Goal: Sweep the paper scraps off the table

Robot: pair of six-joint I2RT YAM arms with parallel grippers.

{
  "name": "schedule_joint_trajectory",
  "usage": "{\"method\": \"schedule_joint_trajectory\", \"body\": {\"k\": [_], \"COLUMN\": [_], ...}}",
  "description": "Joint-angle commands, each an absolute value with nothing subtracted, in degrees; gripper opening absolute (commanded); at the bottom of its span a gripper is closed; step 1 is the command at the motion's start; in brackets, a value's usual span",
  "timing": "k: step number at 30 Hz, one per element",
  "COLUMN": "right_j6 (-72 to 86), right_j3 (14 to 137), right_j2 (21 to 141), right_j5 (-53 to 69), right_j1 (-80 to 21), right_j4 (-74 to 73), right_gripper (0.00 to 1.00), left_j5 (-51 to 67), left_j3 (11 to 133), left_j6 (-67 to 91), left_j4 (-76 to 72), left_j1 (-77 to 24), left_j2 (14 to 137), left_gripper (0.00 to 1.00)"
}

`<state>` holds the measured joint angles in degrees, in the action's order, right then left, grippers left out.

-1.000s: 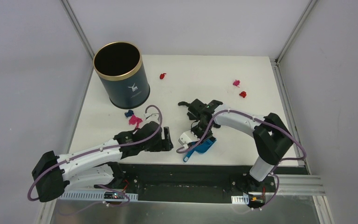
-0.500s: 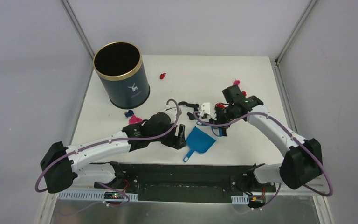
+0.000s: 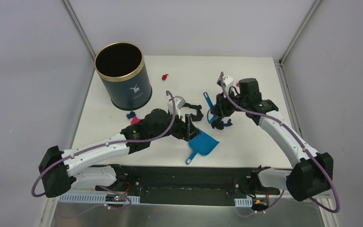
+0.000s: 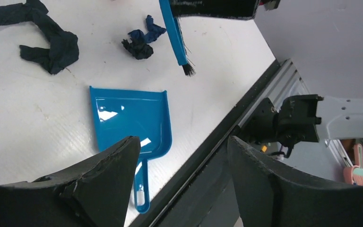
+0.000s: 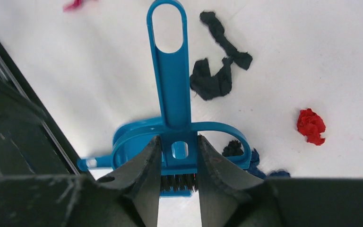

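My right gripper (image 3: 216,113) (image 5: 179,165) is shut on the blue black-bristled brush (image 3: 210,108) (image 5: 171,71) and holds it bristles-down beside a dark blue and black scrap (image 3: 225,124) (image 4: 141,41). My left gripper (image 3: 190,128) (image 4: 182,175) is open and empty just left of the blue dustpan (image 3: 204,144) (image 4: 130,120), which lies flat on the white table (image 3: 250,137). A black scrap (image 3: 193,109) (image 4: 47,40) (image 5: 217,75) lies between the grippers. Other scraps are a red one (image 3: 164,75), a blue one (image 3: 131,114), a pink one (image 3: 135,121) and a magenta one (image 3: 238,84).
A dark navy gold-rimmed bin (image 3: 123,78) stands upright at the far left of the table. The black front rail (image 3: 194,172) runs just in front of the dustpan's handle (image 5: 92,162). A red scrap (image 5: 310,125) shows in the right wrist view.
My right gripper has carried the brush from beside the dustpan away toward the far right of it. My left gripper has moved right, up to the dustpan.
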<state>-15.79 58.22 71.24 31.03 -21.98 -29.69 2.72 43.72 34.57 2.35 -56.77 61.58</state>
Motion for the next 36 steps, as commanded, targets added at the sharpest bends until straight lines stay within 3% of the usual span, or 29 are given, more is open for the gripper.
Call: {"method": "schedule_joint_trajectory", "body": {"k": [1, 4, 18, 22, 25, 31, 36], "right_j6": [11.0, 16.9, 26.8, 27.5, 27.5, 28.5, 28.9], "right_j3": [57.4, 57.2, 54.4, 53.8, 53.3, 53.0, 51.6], "right_j2": [70.1, 69.6, 68.9, 68.2, 67.9, 68.2, 68.1], "right_j5": [27.2, 23.4, 28.7, 29.7, 29.9, 32.0, 35.4], "right_j1": [-20.1, -19.1, -16.9, -16.6, -16.1, -15.8, -15.7], "right_j4": [-17.6, -17.4, -13.1, -12.4, -12.1, -11.3, -8.5], "right_gripper": [0.00, 0.00, 0.00, 0.00, 0.00, 0.00, 0.00], "left_j5": [-1.3, -3.2, -11.2, -12.2, -13.4, -15.2, -12.0], "left_j3": [47.9, 51.4, 66.3, 68.5, 68.6, 69.0, 70.5], "left_j6": [32.6, 30.6, 24.2, 22.4, 21.9, 22.1, 23.1], "left_j4": [-6.1, -5.4, -3.1, -1.5, -1.0, -0.3, -0.3], "left_j1": [-58.3, -59.1, -59.2, -59.3, -59.2, -58.0, -56.5], "left_j2": [67.3, 70.6, 84.9, 86.4, 86.5, 87.2, 88.5], "left_gripper": [0.70, 0.69, 0.60, 0.40, 0.34, 0.35, 0.26]}}
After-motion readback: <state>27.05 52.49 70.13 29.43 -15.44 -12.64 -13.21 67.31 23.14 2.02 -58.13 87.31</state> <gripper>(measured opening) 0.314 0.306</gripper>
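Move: The right gripper holds the brush by its neck. From the open left gripper, the brush's middle is about 8 cm ahead and 7 cm to the right, at nearly its own height. Some 18 cm below the left gripper lie the dustpan, 2 cm ahead and 5 cm to the right, and the dark grey scrap, roughly 17 cm straight ahead. From the right gripper, the left gripper is about 8 cm back and 7 cm to the left. Bring the left gripper forward about 10 cm and to the right about 7 cm, nearly level, up to the held brush, and late in the reach close its fingers to pinch the left side of the brush's head. Meanwhile ease the right gripper forward and slightly up, turn it clockwise some 30 degrees while rolling it, then hold it there, keeping its grip on the brush. ##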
